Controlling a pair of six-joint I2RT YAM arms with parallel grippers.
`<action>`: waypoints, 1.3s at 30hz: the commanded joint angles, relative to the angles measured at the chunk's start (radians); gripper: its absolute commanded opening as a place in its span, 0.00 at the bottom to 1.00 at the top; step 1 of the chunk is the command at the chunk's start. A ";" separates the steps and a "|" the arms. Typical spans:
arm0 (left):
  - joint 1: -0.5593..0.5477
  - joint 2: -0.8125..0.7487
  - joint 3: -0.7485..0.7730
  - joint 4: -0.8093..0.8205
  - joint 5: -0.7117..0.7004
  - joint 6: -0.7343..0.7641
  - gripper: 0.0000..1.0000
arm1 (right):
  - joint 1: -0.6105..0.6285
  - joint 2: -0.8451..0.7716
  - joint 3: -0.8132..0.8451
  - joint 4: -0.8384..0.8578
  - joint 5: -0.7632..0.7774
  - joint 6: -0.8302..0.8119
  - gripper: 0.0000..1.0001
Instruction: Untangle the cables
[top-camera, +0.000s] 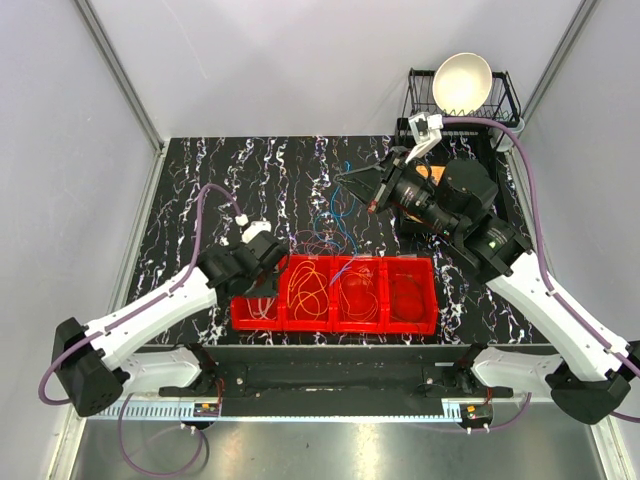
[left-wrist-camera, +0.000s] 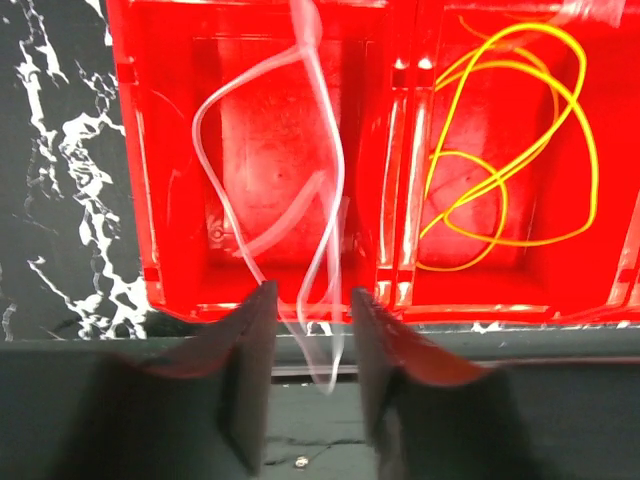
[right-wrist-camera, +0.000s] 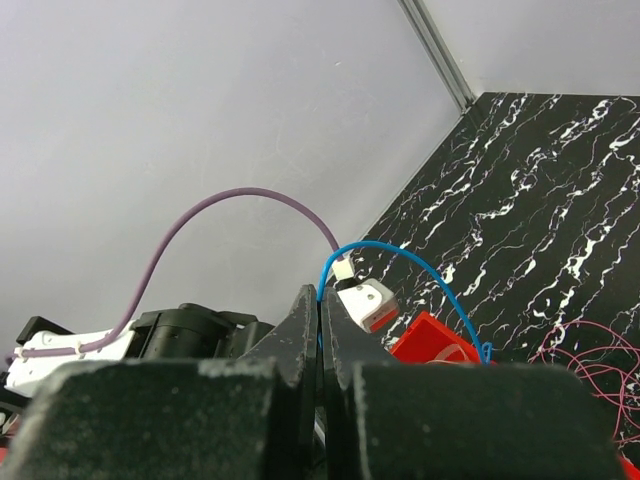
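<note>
My left gripper (top-camera: 262, 262) (left-wrist-camera: 312, 300) hangs open over the leftmost compartment of the red tray (top-camera: 335, 328) (left-wrist-camera: 165, 200). A blurred white cable (left-wrist-camera: 199, 120) runs loose between its jaws and loops down into that compartment. In the neighbouring compartment lies a yellow cable (left-wrist-camera: 594, 160) (top-camera: 308, 290). My right gripper (top-camera: 347, 179) (right-wrist-camera: 320, 295) is raised above the back of the table and shut on a blue cable (right-wrist-camera: 420, 262). This cable arcs down to a tangle of thin cables (top-camera: 330, 235) (right-wrist-camera: 590, 370) on the table behind the tray.
The table top (top-camera: 200, 180) is black marble-patterned with grey walls round it. A wire rack (top-camera: 500, 100) holding a white bowl (top-camera: 462, 80) stands at the back right. Purple arm hoses (top-camera: 205, 200) (right-wrist-camera: 200, 215) loop near both arms.
</note>
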 joint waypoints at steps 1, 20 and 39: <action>0.003 0.008 0.038 0.043 -0.027 0.021 0.63 | 0.006 0.007 0.023 0.042 -0.034 0.003 0.00; 0.035 -0.271 0.168 -0.170 -0.288 0.045 0.94 | 0.015 0.199 0.124 0.082 -0.244 0.170 0.00; 0.037 -0.523 -0.033 -0.040 -0.343 0.084 0.92 | 0.190 0.503 0.254 0.078 -0.158 0.212 0.00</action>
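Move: The white cable hangs from the left hand's opening fingers into the red box's leftmost compartment, its middle about 8 cm below them. Some 11 cm right of this hand lies the yellow cable; the pink cable is 12 cm right and 10 ahead. For the right hand, which holds the blue cable up high, that leftmost compartment lies about 17 cm left, 8 back and 42 down; the yellow cable is 6 left, 8 back, the pink one 5 left, 3 ahead. The white cable is let go over the leftmost compartment as the left fingers go on opening wide; that hand lifts away and shifts left, about 9 cm each, its fingertips tilting up some 25 degrees. The blue cable, still pinched in the shut right fingers, is carried about 15 cm left and 8 cm down towards that compartment, the hand turning counter-clockwise and dipping its tips. ##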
